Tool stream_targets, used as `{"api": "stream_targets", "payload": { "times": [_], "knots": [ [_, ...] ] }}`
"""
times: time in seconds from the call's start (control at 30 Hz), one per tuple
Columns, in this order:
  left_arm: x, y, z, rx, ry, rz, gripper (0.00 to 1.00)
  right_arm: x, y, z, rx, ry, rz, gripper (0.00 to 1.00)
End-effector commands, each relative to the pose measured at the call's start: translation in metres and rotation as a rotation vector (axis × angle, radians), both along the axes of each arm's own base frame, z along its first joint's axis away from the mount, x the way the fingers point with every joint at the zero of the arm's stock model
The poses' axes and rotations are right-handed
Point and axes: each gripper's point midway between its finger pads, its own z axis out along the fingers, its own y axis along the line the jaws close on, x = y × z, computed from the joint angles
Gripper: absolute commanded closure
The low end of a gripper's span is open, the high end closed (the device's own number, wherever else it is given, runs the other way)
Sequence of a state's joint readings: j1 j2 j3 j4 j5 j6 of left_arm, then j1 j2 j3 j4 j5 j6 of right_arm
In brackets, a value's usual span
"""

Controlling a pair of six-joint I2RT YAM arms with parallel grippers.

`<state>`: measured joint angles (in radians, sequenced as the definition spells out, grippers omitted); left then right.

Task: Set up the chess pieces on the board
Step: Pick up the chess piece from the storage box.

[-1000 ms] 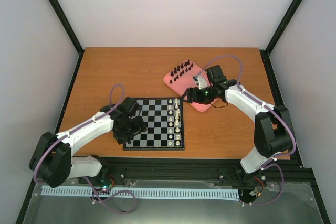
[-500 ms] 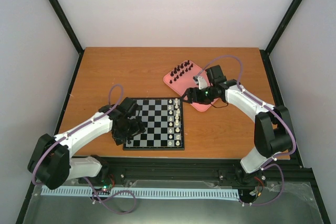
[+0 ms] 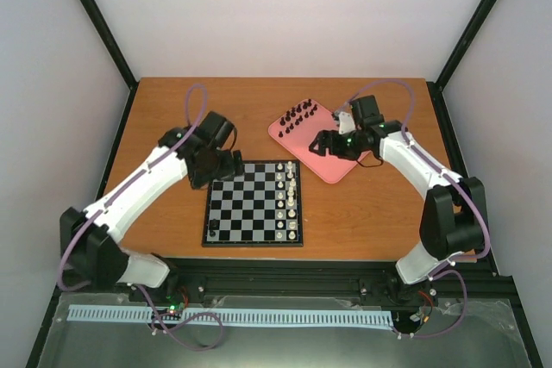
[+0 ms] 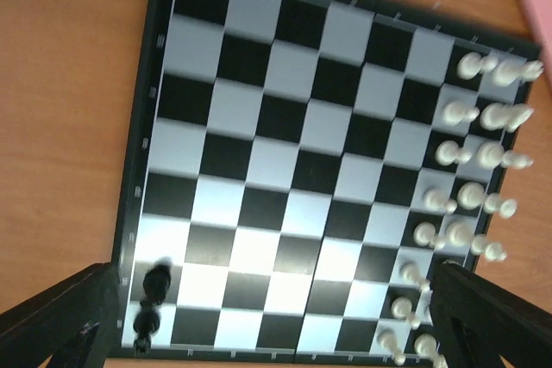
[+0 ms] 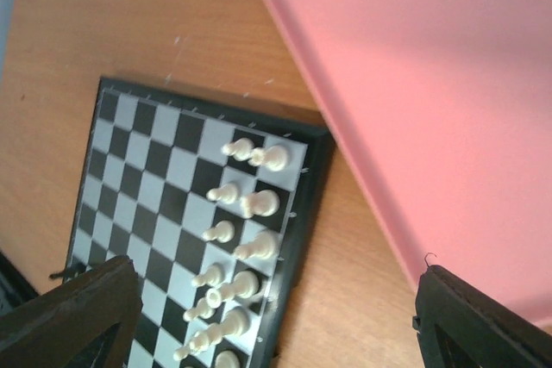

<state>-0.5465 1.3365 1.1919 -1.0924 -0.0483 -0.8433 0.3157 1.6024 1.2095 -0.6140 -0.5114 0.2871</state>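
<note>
The board [image 3: 248, 213] lies at the table's near middle. Two black chess pieces [image 3: 212, 229] stand at its near left corner; in the left wrist view they show as dark blurs [image 4: 155, 283] on the board [image 4: 285, 127]. Several more black chess pieces [image 3: 298, 115] stand at the far end of the pink tray [image 3: 332, 168]. My left gripper [image 3: 224, 165] hovers open over the board's far left corner, nothing between its fingers [image 4: 60, 325]. Above the tray's middle my right gripper [image 3: 322, 144] hangs open and empty, fingers [image 5: 483, 325] wide.
White pieces [image 3: 290, 200] fill the board's two right-hand columns, also seen from the left wrist [image 4: 470, 170] and right wrist [image 5: 246, 213]. The pink tray [image 5: 431, 109] sits close to the board's far right corner. Black frame posts border the wooden table.
My left arm has lifted from the board's near left corner and swung to its far left corner, leaving two black pieces there. My right gripper has shifted slightly back over the tray.
</note>
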Motion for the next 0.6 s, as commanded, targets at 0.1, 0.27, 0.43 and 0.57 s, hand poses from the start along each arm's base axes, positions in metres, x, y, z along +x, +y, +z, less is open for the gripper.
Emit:
{"api": "stream_targets", "payload": {
  "times": [0.1, 0.27, 0.43, 0.57],
  "knots": [
    [0.102, -0.011, 0.029, 0.166, -0.081, -0.236, 0.00, 0.031, -0.049, 0.031, -0.090, -0.068, -0.229, 0.00],
    [0.196, -0.046, 0.031, 0.213, -0.172, -0.404, 0.00, 0.042, -0.057, 0.028, -0.145, -0.053, -0.272, 0.00],
    [0.265, -0.078, 0.027, 0.134, -0.280, -0.472, 0.14, 0.053, -0.073, 0.035, -0.171, -0.055, -0.327, 0.00],
    [0.289, -0.098, 0.000, 0.023, -0.303, -0.480, 0.26, 0.062, -0.082, 0.034, -0.225, -0.052, -0.344, 0.00]
  ]
}}
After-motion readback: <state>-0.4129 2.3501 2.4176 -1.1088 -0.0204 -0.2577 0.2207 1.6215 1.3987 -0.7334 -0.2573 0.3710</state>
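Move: The black chess piece at the near end of the storage box's outer row stands roughly 27 cm ahead of the open, empty left hand, 15 cm to its right and 13 cm below. Just beside it, about 2 cm nearer and 2 cm farther right, stands the nearest black pawn; the chessboard's middle is about level with the hand, some 9 cm to its right. From the right hand the outer-row piece lies about 17 cm ahead and 17 cm left. The left hand sweeps fast and empty some 27 cm forward and 8 cm to the right, leaving the board for the near-left end of the storage box, rising about 3 cm before sinking again to its starting height, while it turns about 25 degrees clockwise, its fingertips tilt farther forward and its wide-open fingers start to narrow by about a quarter. The right hand, open and touching nothing, clears off to the right, forward and a little up over the box, turning somewhat clockwise. ##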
